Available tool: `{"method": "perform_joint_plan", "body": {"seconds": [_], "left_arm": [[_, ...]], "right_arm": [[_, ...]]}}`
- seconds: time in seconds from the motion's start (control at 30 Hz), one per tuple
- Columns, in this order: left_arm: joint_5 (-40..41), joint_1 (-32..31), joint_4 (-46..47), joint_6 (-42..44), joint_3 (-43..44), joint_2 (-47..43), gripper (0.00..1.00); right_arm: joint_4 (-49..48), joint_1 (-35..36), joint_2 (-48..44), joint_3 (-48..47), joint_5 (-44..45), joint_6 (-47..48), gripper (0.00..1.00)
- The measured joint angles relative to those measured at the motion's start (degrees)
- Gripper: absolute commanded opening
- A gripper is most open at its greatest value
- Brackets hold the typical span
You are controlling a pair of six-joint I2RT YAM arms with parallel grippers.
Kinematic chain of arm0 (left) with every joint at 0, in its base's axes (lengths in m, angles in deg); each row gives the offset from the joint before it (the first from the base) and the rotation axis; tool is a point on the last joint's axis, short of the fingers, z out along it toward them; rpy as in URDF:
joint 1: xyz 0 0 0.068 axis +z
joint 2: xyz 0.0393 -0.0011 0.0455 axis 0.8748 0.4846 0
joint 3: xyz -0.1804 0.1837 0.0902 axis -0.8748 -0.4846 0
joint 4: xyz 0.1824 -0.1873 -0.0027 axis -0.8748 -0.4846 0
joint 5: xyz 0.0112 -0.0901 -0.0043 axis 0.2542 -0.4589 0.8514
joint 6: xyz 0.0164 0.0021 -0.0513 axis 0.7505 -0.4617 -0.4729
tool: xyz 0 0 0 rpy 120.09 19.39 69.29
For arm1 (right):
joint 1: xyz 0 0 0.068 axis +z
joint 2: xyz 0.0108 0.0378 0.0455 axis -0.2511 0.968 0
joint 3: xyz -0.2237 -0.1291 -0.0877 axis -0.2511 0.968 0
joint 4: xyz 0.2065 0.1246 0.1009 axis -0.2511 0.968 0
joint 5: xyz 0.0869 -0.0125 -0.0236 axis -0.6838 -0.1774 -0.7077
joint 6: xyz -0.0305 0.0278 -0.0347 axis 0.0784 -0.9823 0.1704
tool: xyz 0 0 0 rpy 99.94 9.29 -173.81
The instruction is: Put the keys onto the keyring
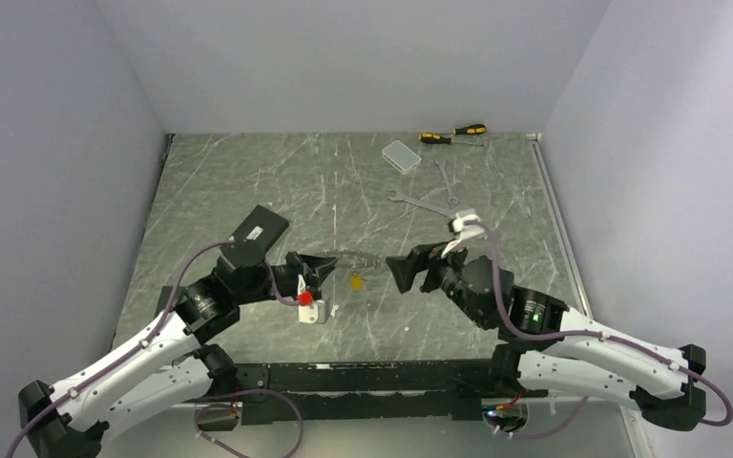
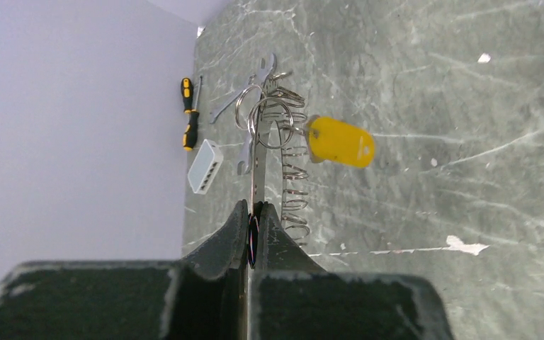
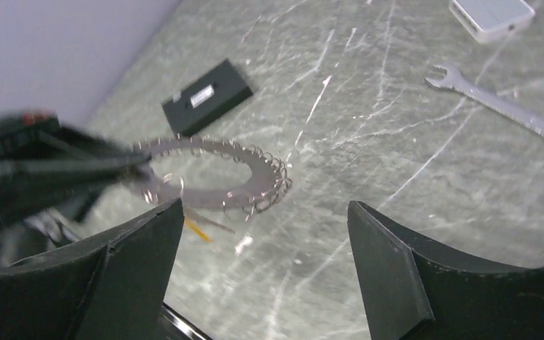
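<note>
The keyring (image 3: 219, 173) is a flat metal ring edged with small wire loops, held level above the table. My left gripper (image 2: 255, 209) is shut on its rim, which runs edge-on away from the jaws as the keyring (image 2: 256, 170). From above, the left gripper (image 1: 332, 263) holds the keyring (image 1: 361, 258) out to the right. A key with a yellow head (image 2: 340, 142) hangs at the ring by small split rings (image 2: 262, 117); the same key (image 1: 356, 281) and key (image 3: 198, 230) dangles below it. My right gripper (image 3: 265, 212) stands open just right of the ring, nothing between its fingers, seen from above as the right gripper (image 1: 405, 272).
At the back of the table lie two yellow-and-black screwdrivers (image 1: 453, 135), a white plastic box (image 1: 401, 156) with ports and two silver wrenches (image 1: 420, 202). A black rectangular box (image 1: 258, 229) lies left of the keyring, behind the left arm. Grey walls close the table on three sides.
</note>
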Motion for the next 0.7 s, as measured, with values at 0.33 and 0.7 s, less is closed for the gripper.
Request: {"method": "perform_joint_plan", "body": {"seconds": [0.33, 0.7], "left_arm": [[1.66, -0.44, 3.39, 11.52, -2.6, -0.02, 0.0], [2.86, -1.86, 4.98, 17.14, -2.89, -0.04, 0.0]], "right_arm": [[0.98, -21.66, 4.15, -0.44, -11.39, -36.17, 0.92], [-10.93, -29.14, 15.85, 5.07, -34.75, -51.45, 0.86]]}}
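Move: The keyring, still pinched at its rim by the left hand, has its middle about 9 cm to the right hand's left, 4 cm ahead and 5 cm below; its nearest rim is only some 4 cm left, 5 cm ahead and 5 cm below. The yellow key hangs about 8 cm to the right hand's left, level with it fore and aft and 8 cm down. From the left hand, the keyring's middle lies roughly 3 cm right, 2 cm ahead and a little lower. The keyring's right-hand rim is approached by the empty right hand, jaws staying wide open: forward some 6 cm with a slight drift right, then down about 6 cm while swinging back left, rolling roughly 60 degrees left side up to bring the jaws around the rim. The left hand keeps its pinch, edges about 1 cm forward and rolls the keyring's far side up nearly 20 degrees. ##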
